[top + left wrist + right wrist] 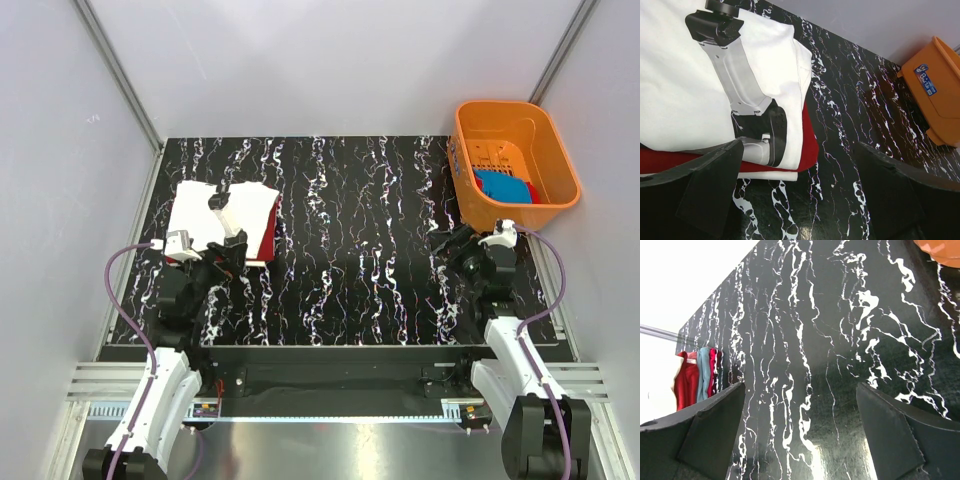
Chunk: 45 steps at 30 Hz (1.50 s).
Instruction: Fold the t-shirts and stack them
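A folded white t-shirt with black and grey marks (222, 210) lies on top of a stack at the table's left; a red t-shirt (268, 240) shows under it. In the left wrist view the white shirt (675, 90) covers the red one (809, 145), with a white layer (770, 176) at the bottom. My left gripper (228, 252) is open and empty at the stack's near edge (800, 200). A bright blue t-shirt (503, 187) and a bit of red cloth (536, 194) lie in the orange basket. My right gripper (457, 246) is open and empty over bare table (800, 435).
The orange plastic basket (470, 170) stands at the back right, just beyond my right gripper; it also shows in the left wrist view (937, 95). The stack's edge shows far left in the right wrist view (687, 382). Grey walls enclose the black marbled table (350, 230).
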{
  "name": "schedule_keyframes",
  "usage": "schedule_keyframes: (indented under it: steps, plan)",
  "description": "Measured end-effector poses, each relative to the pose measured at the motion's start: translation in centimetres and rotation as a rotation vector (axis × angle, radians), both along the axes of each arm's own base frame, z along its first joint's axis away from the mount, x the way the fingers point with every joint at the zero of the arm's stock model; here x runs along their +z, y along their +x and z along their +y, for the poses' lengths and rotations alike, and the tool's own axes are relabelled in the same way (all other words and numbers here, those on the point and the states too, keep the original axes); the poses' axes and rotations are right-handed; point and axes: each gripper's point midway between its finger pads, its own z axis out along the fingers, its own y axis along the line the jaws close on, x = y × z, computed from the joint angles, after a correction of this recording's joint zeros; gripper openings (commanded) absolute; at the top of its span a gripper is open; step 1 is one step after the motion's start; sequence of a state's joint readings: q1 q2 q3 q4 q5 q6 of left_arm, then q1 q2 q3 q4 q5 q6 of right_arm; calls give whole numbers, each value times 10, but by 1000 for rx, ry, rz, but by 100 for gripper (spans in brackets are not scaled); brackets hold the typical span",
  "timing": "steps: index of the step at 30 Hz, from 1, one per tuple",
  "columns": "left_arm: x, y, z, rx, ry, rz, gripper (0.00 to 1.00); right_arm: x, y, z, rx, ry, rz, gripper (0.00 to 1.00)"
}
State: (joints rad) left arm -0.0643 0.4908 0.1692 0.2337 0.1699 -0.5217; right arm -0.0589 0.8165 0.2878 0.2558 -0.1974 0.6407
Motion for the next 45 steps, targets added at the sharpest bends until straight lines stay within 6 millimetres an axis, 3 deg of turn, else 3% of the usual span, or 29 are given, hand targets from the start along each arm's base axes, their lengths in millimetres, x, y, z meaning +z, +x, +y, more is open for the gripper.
schedule_keyframes:
  steps: [5, 10, 14, 17, 23, 29, 33, 35, 45]
  plan:
    - [0, 0, 0, 0, 0, 0, 99, 5, -1, -1, -2, -15, 28, 98]
    - [4, -1, -1, -7, -2, -14, 99, 60, 12, -12, -45, -55, 3, 99]
    - [5, -2, -2, -10, -4, -17, 99, 110, 38, -31, -133, -98, 2, 100]
    - [4, -1, -2, -10, -4, -14, 99, 132, 63, -47, -210, -129, 37, 97]
    - [-2, -1, -3, -15, -4, 10, 99, 150, 119, -91, -350, -137, 127, 97]
    - [-2, -1, -4, -20, -7, 10, 99, 132, 182, -156, -474, -95, 253, 99]
    - [-2, -1, -5, -23, -8, 11, 99, 107, 203, -171, -495, -97, 356, 100]
    - [-4, -1, -5, -24, -8, 18, 99, 90, 194, -172, -505, -107, 429, 100]
    - [-23, 1, -8, -33, -25, 100, 99, 45, 149, -175, -533, -178, 656, 95]
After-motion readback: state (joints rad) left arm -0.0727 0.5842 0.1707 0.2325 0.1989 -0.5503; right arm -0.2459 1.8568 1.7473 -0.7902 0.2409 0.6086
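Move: Lying in the orange bin, the blue t-shirt is some 18 cm ahead of the right hand, about 17 cm to its right and roughly 8 cm below. The bin's middle is about 22 cm ahead and 18 cm right of that hand; red cloth shows from under the blue one at the same spot, some 11 cm below the hand. From the left hand, the blue t-shirt lies about 21 cm ahead and 63 cm to the right. Swinging over the bin's rim, the open right hand rises about 15 cm while reaching forward and right, until it is some 20 cm farther out and 17 cm to the right. It then draws back about 5 cm and sinks about 10 towards the blue t-shirt, having turned clockwise and tipped its fingers steeply down. The left hand sinks about 2 cm beside the stack, still open. ##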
